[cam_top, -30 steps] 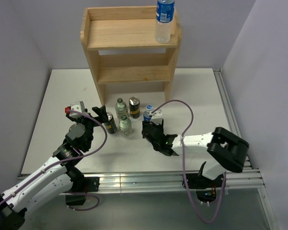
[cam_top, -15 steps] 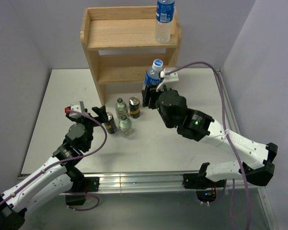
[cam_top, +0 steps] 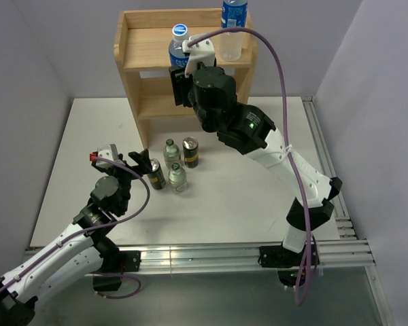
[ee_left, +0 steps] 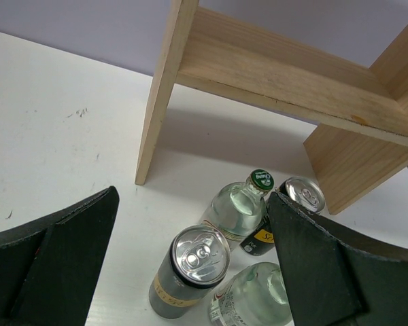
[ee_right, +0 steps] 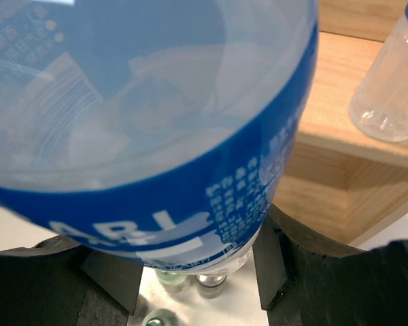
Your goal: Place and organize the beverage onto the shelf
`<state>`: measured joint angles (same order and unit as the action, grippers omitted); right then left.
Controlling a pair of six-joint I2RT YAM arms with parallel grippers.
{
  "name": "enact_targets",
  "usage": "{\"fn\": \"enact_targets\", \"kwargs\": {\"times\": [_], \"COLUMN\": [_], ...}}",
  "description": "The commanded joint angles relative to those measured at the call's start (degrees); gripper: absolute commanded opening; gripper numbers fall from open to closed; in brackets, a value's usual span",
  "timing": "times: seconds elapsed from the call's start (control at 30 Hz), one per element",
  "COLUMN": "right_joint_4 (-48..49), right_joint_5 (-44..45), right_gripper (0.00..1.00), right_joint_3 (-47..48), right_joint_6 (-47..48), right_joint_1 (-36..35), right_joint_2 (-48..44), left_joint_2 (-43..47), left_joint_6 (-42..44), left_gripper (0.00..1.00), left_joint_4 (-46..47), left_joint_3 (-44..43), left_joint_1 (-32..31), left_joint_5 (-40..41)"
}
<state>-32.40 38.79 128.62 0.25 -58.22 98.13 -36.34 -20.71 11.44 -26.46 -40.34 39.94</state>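
Note:
The wooden shelf point(cam_top: 149, 49) stands at the back. One blue-labelled plastic bottle point(cam_top: 232, 30) stands on its top tier at the right. My right gripper point(cam_top: 179, 69) is shut on the second blue-labelled bottle point(cam_top: 178, 49) and holds it upright in front of the top tier; in the right wrist view this bottle point(ee_right: 143, 102) fills the frame between the right gripper's point(ee_right: 190, 272) jaws. On the table stand two cans point(cam_top: 156, 174) point(cam_top: 190, 151) and two glass bottles point(cam_top: 171, 151) point(cam_top: 178, 176). My left gripper point(cam_top: 139, 163) is open, just left of the near can point(ee_left: 190, 272).
In the left wrist view the shelf's left leg point(ee_left: 160, 102) and lower tier point(ee_left: 279, 68) rise behind the group of drinks. The right arm's cable point(cam_top: 279, 88) loops above the table. Grey walls close in on three sides.
My right arm has lifted the blue-labelled bottle from the table up and leftward to the shelf's top tier. The left arm has not moved.

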Motion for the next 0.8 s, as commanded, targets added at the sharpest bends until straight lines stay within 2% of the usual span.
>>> {"fn": "enact_targets", "kwargs": {"times": [0.0,0.23,0.4,0.53,0.77], "right_joint_4": [3.66,6.2,7.53,13.14,13.68], "right_joint_5": [0.06,-5.56,-6.79,-8.81,-10.92], "right_gripper": [0.0,0.0,0.0,0.0,0.0], "right_joint_3": [7.69,10.07,18.76,15.36,16.14], "right_joint_6": [3.53,2.03,5.81,4.85,2.83], "right_joint_1": [2.66,10.22,12.86,14.44,16.99], "right_joint_2": [-0.13,2.24,7.43,5.41,7.69], "left_joint_2": [0.57,0.48,-0.49,-1.1,-0.66], "left_joint_6": [0.06,-0.38,-0.47,0.05,0.41], "left_gripper": [0.99,0.99,0.99,0.99,0.99], "left_joint_4": [1.74,2.0,2.18,2.09,2.01], "left_joint_3": [-0.09,0.18,0.0,-0.26,-0.26], "left_joint_1": [-0.18,-0.18,-0.18,-0.18,-0.18], "left_joint_5": [-0.13,-0.57,-0.75,-0.13,0.31]}}
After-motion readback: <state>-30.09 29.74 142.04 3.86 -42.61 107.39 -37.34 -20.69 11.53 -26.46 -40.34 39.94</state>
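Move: The open spot on the upper shelf for the held water bottle lies about 11 cm ahead of the right hand and 6 cm to its right, with the board roughly 5 cm below. The standing bottle is some 11 cm ahead, 12 cm right and 5 cm above. The shelf's right side panel lies some 12 cm ahead and 16 cm right. From the left hand, that spot is about 17 cm ahead, 21 cm right and 20 cm up. Forward about 10 cm and some 5 cm to the right, the right hand carries the upright water bottle in over the upper shelf towards the standing bottle's left side. It stays nearly level at first, then rises about 3 cm while easing off, the wrist turning slightly clockwise and tipping up about 5 degrees; the fingers keep their grip throughout. ##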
